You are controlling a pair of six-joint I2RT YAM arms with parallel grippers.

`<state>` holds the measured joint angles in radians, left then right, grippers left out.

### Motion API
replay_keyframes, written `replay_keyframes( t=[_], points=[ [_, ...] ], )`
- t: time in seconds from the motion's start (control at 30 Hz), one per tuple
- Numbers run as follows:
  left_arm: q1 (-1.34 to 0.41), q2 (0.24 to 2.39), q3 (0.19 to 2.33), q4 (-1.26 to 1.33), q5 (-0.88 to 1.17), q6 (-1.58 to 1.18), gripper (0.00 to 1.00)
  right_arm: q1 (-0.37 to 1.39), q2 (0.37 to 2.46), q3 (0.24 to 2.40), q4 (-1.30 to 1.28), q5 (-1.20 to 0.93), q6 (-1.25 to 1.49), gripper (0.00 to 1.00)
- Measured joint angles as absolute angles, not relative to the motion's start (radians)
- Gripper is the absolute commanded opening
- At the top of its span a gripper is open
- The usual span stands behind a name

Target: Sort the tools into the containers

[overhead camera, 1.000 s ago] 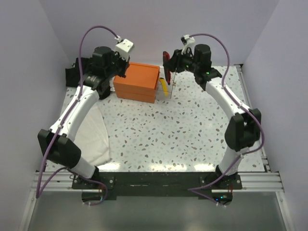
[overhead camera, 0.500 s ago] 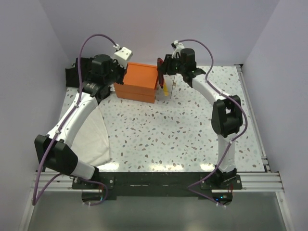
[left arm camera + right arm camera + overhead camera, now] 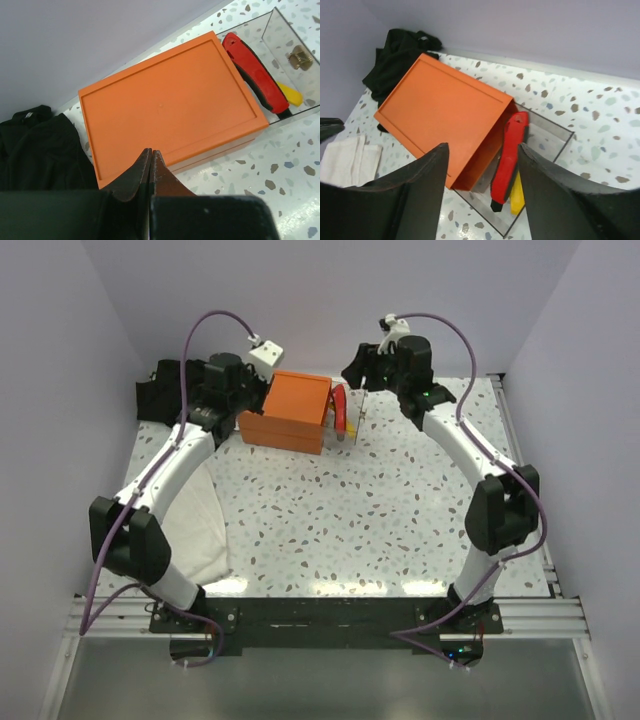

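Note:
The orange box (image 3: 290, 410) stands at the back of the table; it also shows in the left wrist view (image 3: 170, 107) and the right wrist view (image 3: 442, 112). Its clear drawer tray (image 3: 547, 132) is pulled out to the right. The red-and-black utility knife (image 3: 509, 157) lies in the tray, leaning on the box, with the yellow utility knife (image 3: 517, 197) beside it. Both knives show in the left wrist view, red (image 3: 255, 72) and yellow (image 3: 291, 94). My right gripper (image 3: 482, 165) is open and empty above the tray. My left gripper (image 3: 151, 152) is shut and empty at the box's left end. No wrenches are in view.
A black cloth bundle (image 3: 160, 390) lies at the back left, beside the box. A white cloth (image 3: 195, 525) lies under the left arm. A brass fitting (image 3: 299, 56) shows on the tray's front wall. The back wall is close behind the box.
The right gripper has let go of the red-and-black knife, which now lies in the tray, and has drawn back to the right. The left gripper stays at the box's left end.

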<state>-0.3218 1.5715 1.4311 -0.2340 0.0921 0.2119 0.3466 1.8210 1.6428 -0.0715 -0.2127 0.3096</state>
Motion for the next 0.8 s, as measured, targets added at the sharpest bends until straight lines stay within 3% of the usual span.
replay_keyframes(
  t=[0.07,0.1,0.17,0.8],
  points=[
    [-0.321,1.603,1.433,-0.216,0.081,0.228,0.0,0.345,1.786,1.635,-0.076,-0.166,0.297,0.25],
    [-0.321,1.615,1.433,-0.211,0.077,0.231,0.0,0.344,1.776,1.633,-0.078,-0.145,0.294,0.1],
    [-0.321,1.643,1.435,-0.197,0.073,0.243,0.0,0.334,1.773,1.628,-0.082,-0.115,0.289,0.0],
    [-0.315,1.774,1.435,-0.173,0.079,0.254,0.0,0.308,2.028,1.622,-0.121,-0.047,0.242,0.05]
  ],
)
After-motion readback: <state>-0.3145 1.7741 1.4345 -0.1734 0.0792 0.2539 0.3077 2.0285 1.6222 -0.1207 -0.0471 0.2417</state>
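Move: The right hand hangs empty and open above the pulled-out clear drawer: the drawer's front wall is about 17 cm below it, 2 cm ahead and 3 cm right, with the red knife some 3 cm ahead and 2 cm left, and the orange box's middle about 4 cm ahead and 14 cm left. For the left hand the box's middle lies roughly 9 cm ahead, 5 cm right and 14 cm below; the black cloth is about 20 cm left and 8 cm ahead. The right hand slides about 5 cm to its right, off the tools, snapping its empty fingers shut, then sinks some 15 cm while easing 3 cm forward, the wrist tipping down and turning roughly 10 degrees clockwise, until the closed tips are close beside the outer side of the drawer's clear front wall. The left hand, fingers still shut, comes down about 8 cm and 3 cm forward onto the near part of the orange box's top and stops there. ##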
